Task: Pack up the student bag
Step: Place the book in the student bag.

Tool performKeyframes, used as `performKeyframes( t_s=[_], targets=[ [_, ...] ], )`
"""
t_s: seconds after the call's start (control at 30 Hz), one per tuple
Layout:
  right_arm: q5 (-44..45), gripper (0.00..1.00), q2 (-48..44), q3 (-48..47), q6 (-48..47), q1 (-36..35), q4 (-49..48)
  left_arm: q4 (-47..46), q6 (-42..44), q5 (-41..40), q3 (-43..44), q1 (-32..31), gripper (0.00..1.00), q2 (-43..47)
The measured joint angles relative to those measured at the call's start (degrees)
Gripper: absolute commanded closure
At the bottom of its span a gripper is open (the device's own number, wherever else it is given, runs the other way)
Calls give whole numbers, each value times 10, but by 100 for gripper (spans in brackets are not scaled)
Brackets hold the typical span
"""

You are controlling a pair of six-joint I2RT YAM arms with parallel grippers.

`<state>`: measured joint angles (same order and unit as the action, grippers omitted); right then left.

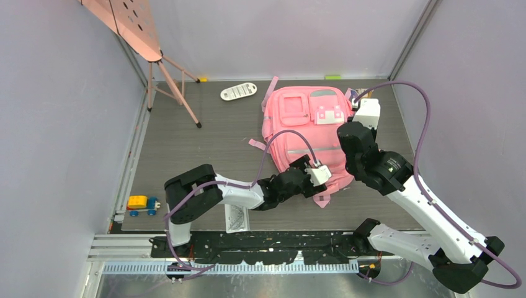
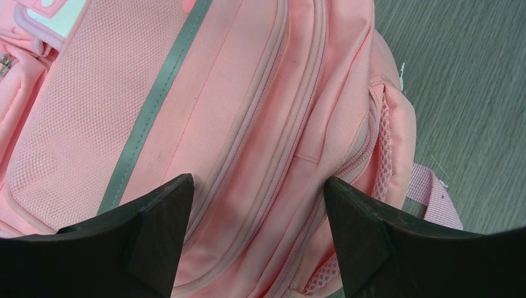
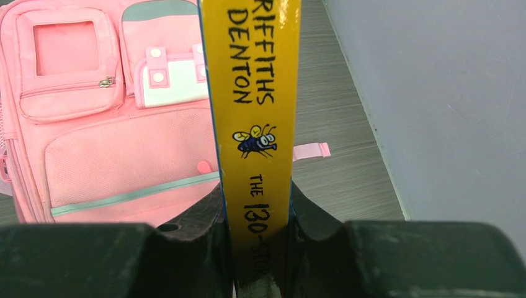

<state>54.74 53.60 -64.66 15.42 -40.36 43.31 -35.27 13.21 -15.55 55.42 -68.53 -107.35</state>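
The student bag (image 1: 304,124) is a large pink backpack lying flat on the grey table, front pockets up. My left gripper (image 1: 322,177) hangs over its near end. In the left wrist view it (image 2: 257,180) stands open, and between its fingers only the bag's (image 2: 248,124) zip seams show. My right gripper (image 1: 360,102) is at the bag's far right corner. In the right wrist view it (image 3: 255,192) is shut on a book with a yellow spine (image 3: 254,93), held upright beside the bag (image 3: 111,155).
A white remote-like object (image 1: 239,91) lies at the back, left of the bag. A pink stand on tripod legs (image 1: 167,74) fills the back left. A yellow-and-blue toy car (image 1: 141,203) sits at the near left edge. Walls close in on both sides.
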Motion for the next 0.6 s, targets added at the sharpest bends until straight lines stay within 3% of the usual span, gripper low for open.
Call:
performKeyframes(
  t_s=[0.2,0.37,0.6],
  targets=[
    [0,100,0,0,0,0,0,-1,0,4,5,0,28,0],
    [0,100,0,0,0,0,0,5,-4,6,16,0,42,0],
    [0,100,0,4,2,0,0,5,-10,21,37,0,44,-3]
  ],
)
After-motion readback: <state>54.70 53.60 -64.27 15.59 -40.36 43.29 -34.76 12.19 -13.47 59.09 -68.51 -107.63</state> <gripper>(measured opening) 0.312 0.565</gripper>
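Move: The edge of the student bag's mouth lies practically between the left fingertips, about 1 cm lower. From that hand, the bag's grey strip is some 6 cm ahead and 5 cm left, 2 cm lower; the near strap is about 9 cm back and 2 cm left, 8 cm lower. The right hand, holding the book, has the mouth edge roughly 8 cm left, 3 cm back and 21 cm below. The left hand rises about 2 cm and shifts nearly 2 cm right, fingers partly closing around the mouth edge. ##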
